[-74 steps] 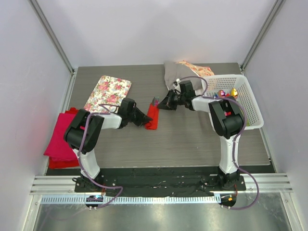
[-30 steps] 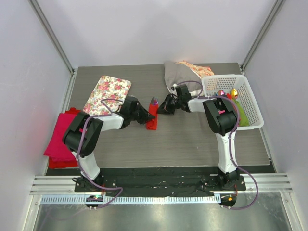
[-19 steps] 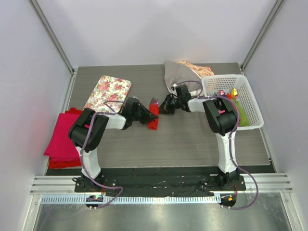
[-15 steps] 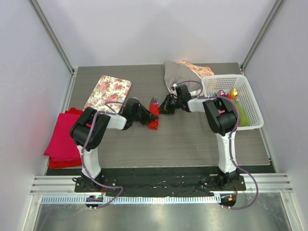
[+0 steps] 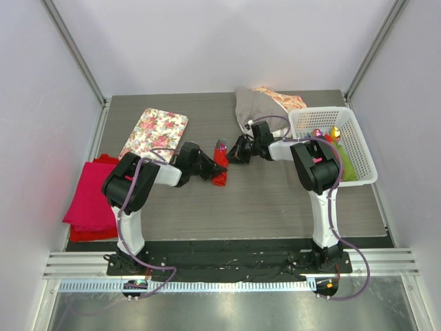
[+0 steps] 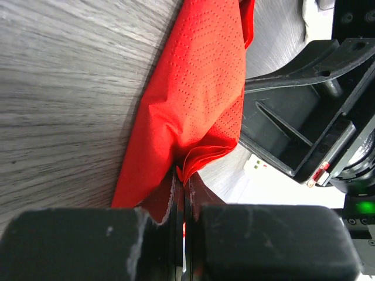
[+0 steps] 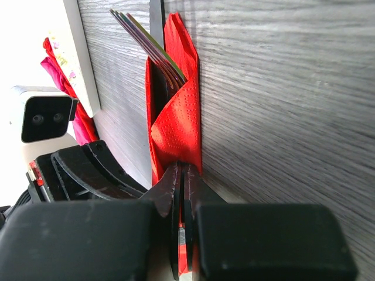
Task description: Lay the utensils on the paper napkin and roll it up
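The paper napkin [image 5: 220, 165] lies mid-table as a narrow red bundle folded around the utensils [image 5: 220, 145], whose ends stick out at its far end. In the right wrist view the iridescent utensils [image 7: 146, 44] poke from the top of the folded paper napkin [image 7: 179, 111]. My left gripper [image 5: 211, 170] meets the bundle from the left and is shut on a napkin edge [image 6: 202, 155]. My right gripper [image 5: 231, 156] meets it from the right, shut on the napkin's edge near its middle. The two grippers nearly face each other across the bundle.
A floral board [image 5: 156, 131] lies at the back left. A magenta cloth stack [image 5: 86, 200] sits at the left edge. A white basket [image 5: 324, 110] with coloured items stands at the right, a beige bag [image 5: 251, 103] behind the right arm.
My left gripper has edged to the right against the napkin, and the red bundle looks narrower and shorter. The right gripper has moved down.
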Tool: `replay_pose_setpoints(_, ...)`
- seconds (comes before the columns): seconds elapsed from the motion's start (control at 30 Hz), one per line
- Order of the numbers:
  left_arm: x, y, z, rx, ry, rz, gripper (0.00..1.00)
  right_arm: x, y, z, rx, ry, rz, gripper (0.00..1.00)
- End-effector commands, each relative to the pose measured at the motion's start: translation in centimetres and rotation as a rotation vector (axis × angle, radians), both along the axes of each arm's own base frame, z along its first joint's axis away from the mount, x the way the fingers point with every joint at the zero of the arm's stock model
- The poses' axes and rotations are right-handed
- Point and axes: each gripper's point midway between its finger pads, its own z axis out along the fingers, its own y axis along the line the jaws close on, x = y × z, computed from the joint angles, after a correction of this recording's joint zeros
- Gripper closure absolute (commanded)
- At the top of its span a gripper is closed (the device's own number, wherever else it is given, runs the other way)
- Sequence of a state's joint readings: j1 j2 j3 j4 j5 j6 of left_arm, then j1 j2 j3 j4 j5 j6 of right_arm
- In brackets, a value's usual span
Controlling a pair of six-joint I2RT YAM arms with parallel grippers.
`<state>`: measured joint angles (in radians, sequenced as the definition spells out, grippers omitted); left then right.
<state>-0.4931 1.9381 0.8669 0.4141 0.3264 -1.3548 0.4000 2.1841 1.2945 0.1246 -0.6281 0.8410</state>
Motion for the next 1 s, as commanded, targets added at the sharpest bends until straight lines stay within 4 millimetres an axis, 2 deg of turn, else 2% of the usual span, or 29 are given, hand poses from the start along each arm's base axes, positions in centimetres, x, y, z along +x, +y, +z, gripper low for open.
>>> replay_pose_setpoints(0.0, -2.7, 1.9, -4.3, 0.09, 0.169, 0.011, 0.99, 0.3, -0.3, 0.5, -0.058, -0.033, -0.017, 0.99)
replay_pose_setpoints(0.1, -3.0, 2.3, -4.8, 0.106, 0.197, 0.011, 0.88, 1.0, -0.5, 2.2, -0.044, -0.05, -0.027, 0.9)
replay_pose_setpoints(0.13, -3.0, 2.4, -4.9, 0.106, 0.201, 0.015, 0.82, 1.5, -0.7, 3.3, -0.036, -0.067, -0.036, 0.86)
replay_pose_setpoints(0.2, -3.1, 2.4, -4.9, 0.105, 0.205, 0.012, 0.69, 1.9, -1.2, 4.1, -0.038, -0.07, -0.047, 0.81)
replay_pose_setpoints(0.27, -3.1, 2.3, -4.9, 0.103, 0.204, 0.005, 0.63, 3.0, -2.1, 5.4, -0.031, -0.098, -0.07, 0.72)
replay_pose_setpoints(0.43, -2.9, 2.1, -4.7, 0.088, 0.197, -0.008, 0.52, 3.9, -2.9, 7.2, -0.024, -0.11, -0.083, 0.57)
replay_pose_setpoints(0.67, -2.7, 1.8, -4.5, 0.088, 0.186, -0.023, 0.43, 3.1, -2.0, 6.4, -0.009, -0.078, -0.03, 0.44)
replay_pose_setpoints(0.73, -2.7, 1.8, -4.4, 0.088, 0.184, -0.024, 0.41, 2.8, -1.6, 6.2, -0.009, -0.074, -0.011, 0.44)
replay_pose_setpoints(0.87, -2.6, 1.8, -4.3, 0.085, 0.176, -0.025, 0.39, 2.1, -1.4, 4.3, -0.05, -0.035, 0.02, 0.43)
replay_pose_setpoints(0.97, -2.5, 1.7, -4.2, 0.081, 0.171, -0.026, 0.39, 1.3, -1.6, 2.9, -0.108, -0.034, 0.047, 0.48)
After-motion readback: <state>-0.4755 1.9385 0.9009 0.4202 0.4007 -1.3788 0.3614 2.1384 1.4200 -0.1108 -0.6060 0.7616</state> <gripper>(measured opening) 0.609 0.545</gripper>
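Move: The rolled napkin lies under both closed grippers: its middle is roughly 1 cm left of the left hand and 2 cm below it, and about 3 cm back and 2 cm left of the right hand, just below. From the right hand, the fork tines stick out some 5 cm ahead and 2 cm left, the knife tip about 7 cm ahead and 3 cm left, and the grey cloth lies around 16 cm ahead and 11 cm right. Both grippers let go of the napkin they have been pinching, opening to a little over half. The left stays over the roll, easing up barely 2 cm. The right lifts away roughly 4 cm while swinging some 3 cm forward and 3 cm right, then turns partway back towards the roll, fingers spread. ##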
